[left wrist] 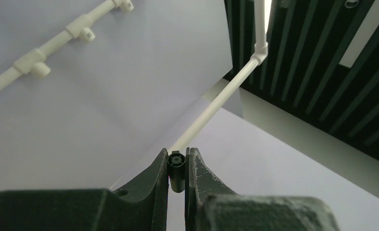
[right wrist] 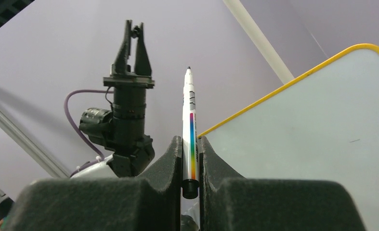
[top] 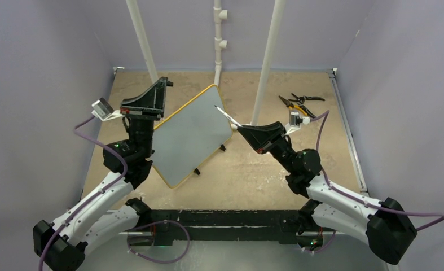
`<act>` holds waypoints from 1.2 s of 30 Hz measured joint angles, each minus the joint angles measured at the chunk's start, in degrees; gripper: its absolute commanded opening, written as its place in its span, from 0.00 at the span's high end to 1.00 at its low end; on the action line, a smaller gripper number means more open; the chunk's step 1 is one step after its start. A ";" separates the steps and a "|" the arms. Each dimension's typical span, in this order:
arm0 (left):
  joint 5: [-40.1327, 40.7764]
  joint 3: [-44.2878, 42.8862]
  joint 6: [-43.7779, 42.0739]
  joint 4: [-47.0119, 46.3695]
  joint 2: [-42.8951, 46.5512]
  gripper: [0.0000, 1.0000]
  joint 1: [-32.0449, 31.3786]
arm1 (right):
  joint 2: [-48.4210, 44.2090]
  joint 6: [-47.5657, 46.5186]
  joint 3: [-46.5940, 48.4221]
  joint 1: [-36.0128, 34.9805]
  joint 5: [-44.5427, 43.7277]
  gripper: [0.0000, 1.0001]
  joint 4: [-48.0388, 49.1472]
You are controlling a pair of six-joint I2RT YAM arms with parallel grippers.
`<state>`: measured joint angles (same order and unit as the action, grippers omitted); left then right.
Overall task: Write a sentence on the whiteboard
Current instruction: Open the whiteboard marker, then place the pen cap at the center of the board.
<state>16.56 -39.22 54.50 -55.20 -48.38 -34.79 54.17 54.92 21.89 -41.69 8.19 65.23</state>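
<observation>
The whiteboard [top: 191, 135], pale grey with a yellow frame, lies cornerwise on the table between the arms; in the right wrist view its face [right wrist: 312, 139] carries only a tiny dark mark, and no sentence shows. My right gripper [top: 239, 129] [right wrist: 190, 144] is shut on an uncapped white marker [top: 226, 116] [right wrist: 189, 110] with a rainbow stripe. The marker's tip points up and away over the board's right corner, not touching it. My left gripper [top: 166, 83] [left wrist: 177, 163], raised by the board's left edge, is shut on a small black cap [left wrist: 176, 168]. That left gripper [right wrist: 133, 36] also shows in the right wrist view.
Black-and-yellow pliers [top: 298, 104] lie at the back right of the table. Three white pipes [top: 218, 34] rise at the back. Purple walls close in the table on three sides, and a metal rail [top: 346, 124] runs along the right edge.
</observation>
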 measured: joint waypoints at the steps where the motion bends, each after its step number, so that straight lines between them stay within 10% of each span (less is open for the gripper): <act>1: 0.42 -0.50 -0.11 -0.96 0.02 1.00 0.17 | -0.15 0.00 -0.11 0.02 -0.15 1.00 0.00; 8: -3.13 -5.40 -3.41 3.10 -1.29 1.00 0.55 | -3.15 -1.46 -0.96 0.02 -2.32 1.00 -3.67; 24: -33.03 -18.67 -28.28 51.82 -10.01 1.00 -1.25 | -25.64 -20.06 7.04 0.02 -21.42 1.00 -44.09; 36: -33.11 -14.25 -35.69 65.37 -23.17 1.00 -14.67 | -27.74 -23.43 7.45 0.02 -26.73 1.00 -54.36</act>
<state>-16.56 -53.47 18.81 10.17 -71.55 -49.45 26.44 31.48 29.34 -41.67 -18.55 10.87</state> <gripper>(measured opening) 0.104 0.114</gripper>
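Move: The left hand, holding the black cap, heads for bare table near the whiteboard's right-hand clip: roughly 5 cm back, 18 cm right and 49 cm below it. That clip is about 5 cm ahead, 16 cm right; the whiteboard's middle about 7 cm ahead, 1 cm right and 43 cm down. From the right hand, holding the uncapped marker, the whiteboard's middle is some 12 cm ahead, 20 cm left, 29 cm below; the clip 10 cm ahead, 5 cm left, 35 cm down. Still pinching the cap, the left hand lifts slightly, then swings down about 30 cm and some 18 cm right, drawing back a little towards the bare table beside the whiteboard, its fingers rolling from forward-and-up to right-and-down. The right hand keeps its grip on the marker, gives way about 10 cm to the right, sinks slightly and turns clockwise. ##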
